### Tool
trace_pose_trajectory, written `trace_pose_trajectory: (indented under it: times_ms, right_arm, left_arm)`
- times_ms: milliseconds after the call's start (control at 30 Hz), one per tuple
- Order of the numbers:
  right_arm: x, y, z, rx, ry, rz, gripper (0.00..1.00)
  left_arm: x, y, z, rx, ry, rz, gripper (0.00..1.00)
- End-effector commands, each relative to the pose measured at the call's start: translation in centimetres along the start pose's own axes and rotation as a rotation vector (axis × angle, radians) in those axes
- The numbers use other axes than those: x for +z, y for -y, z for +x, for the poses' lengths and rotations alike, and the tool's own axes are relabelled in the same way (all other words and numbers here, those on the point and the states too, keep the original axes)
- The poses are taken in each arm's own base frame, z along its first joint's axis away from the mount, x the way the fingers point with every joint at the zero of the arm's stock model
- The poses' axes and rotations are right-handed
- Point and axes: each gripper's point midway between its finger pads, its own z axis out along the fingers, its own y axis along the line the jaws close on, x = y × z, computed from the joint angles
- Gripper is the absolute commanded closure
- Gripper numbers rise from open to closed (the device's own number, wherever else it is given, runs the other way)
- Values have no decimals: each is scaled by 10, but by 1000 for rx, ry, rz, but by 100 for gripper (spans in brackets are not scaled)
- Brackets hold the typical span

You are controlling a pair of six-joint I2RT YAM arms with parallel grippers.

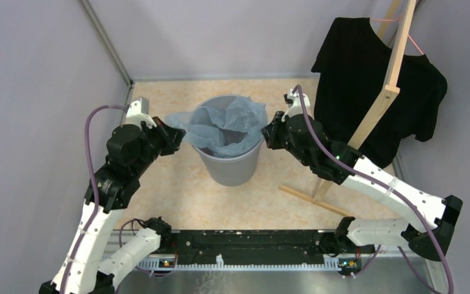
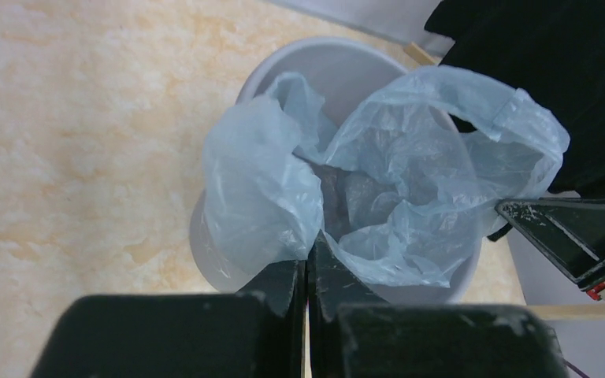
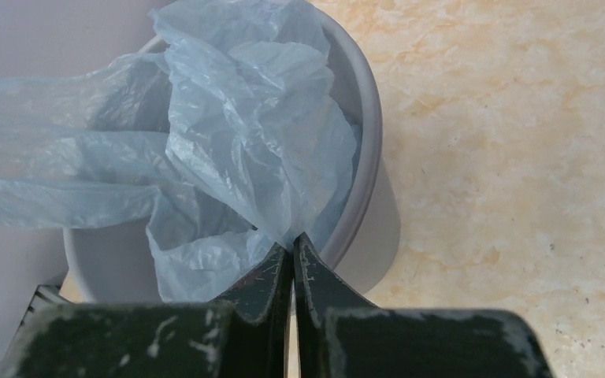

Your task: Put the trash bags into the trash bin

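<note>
The grey round trash bin (image 1: 231, 166) stands mid-table with a pale blue trash bag (image 1: 226, 122) crumpled in its mouth and hanging over the rim. My left gripper (image 1: 180, 132) is at the bin's left rim. In the left wrist view it (image 2: 309, 250) is shut, and the bag (image 2: 386, 181) film converges into its tips above the bin (image 2: 339, 59). My right gripper (image 1: 268, 133) is at the right rim. The right wrist view shows it (image 3: 293, 241) shut on the bag (image 3: 244, 134) edge just inside the bin (image 3: 374, 150).
A black T-shirt (image 1: 367, 79) hangs on a slanted wooden stand (image 1: 387, 98) right of the bin, close behind my right arm. Its wooden foot slat (image 1: 309, 199) lies on the table. Walls close in the left, back and right sides.
</note>
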Motion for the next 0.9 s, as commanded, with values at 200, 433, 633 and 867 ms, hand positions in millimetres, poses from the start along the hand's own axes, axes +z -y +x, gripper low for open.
trace_pose_trajectory:
  times_ms: [200, 433, 633, 867]
  right_arm:
    - [-76, 10, -31, -47, 62, -118, 100]
    - [-57, 34, 36, -66, -61, -84, 100]
    - [-46, 70, 64, -135, -130, 80, 100]
    - [-45, 101, 61, -209, -113, 245, 100]
  left_arm:
    - [-47, -22, -11, 180, 94, -54, 100]
    - [-48, -53, 26, 195, 10, -131, 100]
    - [-49, -75, 30, 205, 18, -230, 100]
    - [-48, -96, 27, 217, 63, -330, 100]
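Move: Just outside opposite sides of the trash bin, both shut hands hold the bag's edge. From the left hand the bin stands about 16 cm right and 4 ahead, its middle some 17 below; from the right hand, 12 cm left, 4 ahead, 17 below. The bag's middle lies in the bin's mouth, 15 cm right of the left hand and 4 below. The wooden stand foot is about 22 cm right of the right hand, 10 back, 30 down. Spreading apart and drawing back with the bag still pinched, the hands rise a little, the right about 4 cm and the left less, then sink well below their start. Each ends about 6 cm farther outward from the bin and some 4 cm nearer the base; the right drops deeper. Their wrists roll opposite ways, roughly 15 degrees, fingers staying shut. ##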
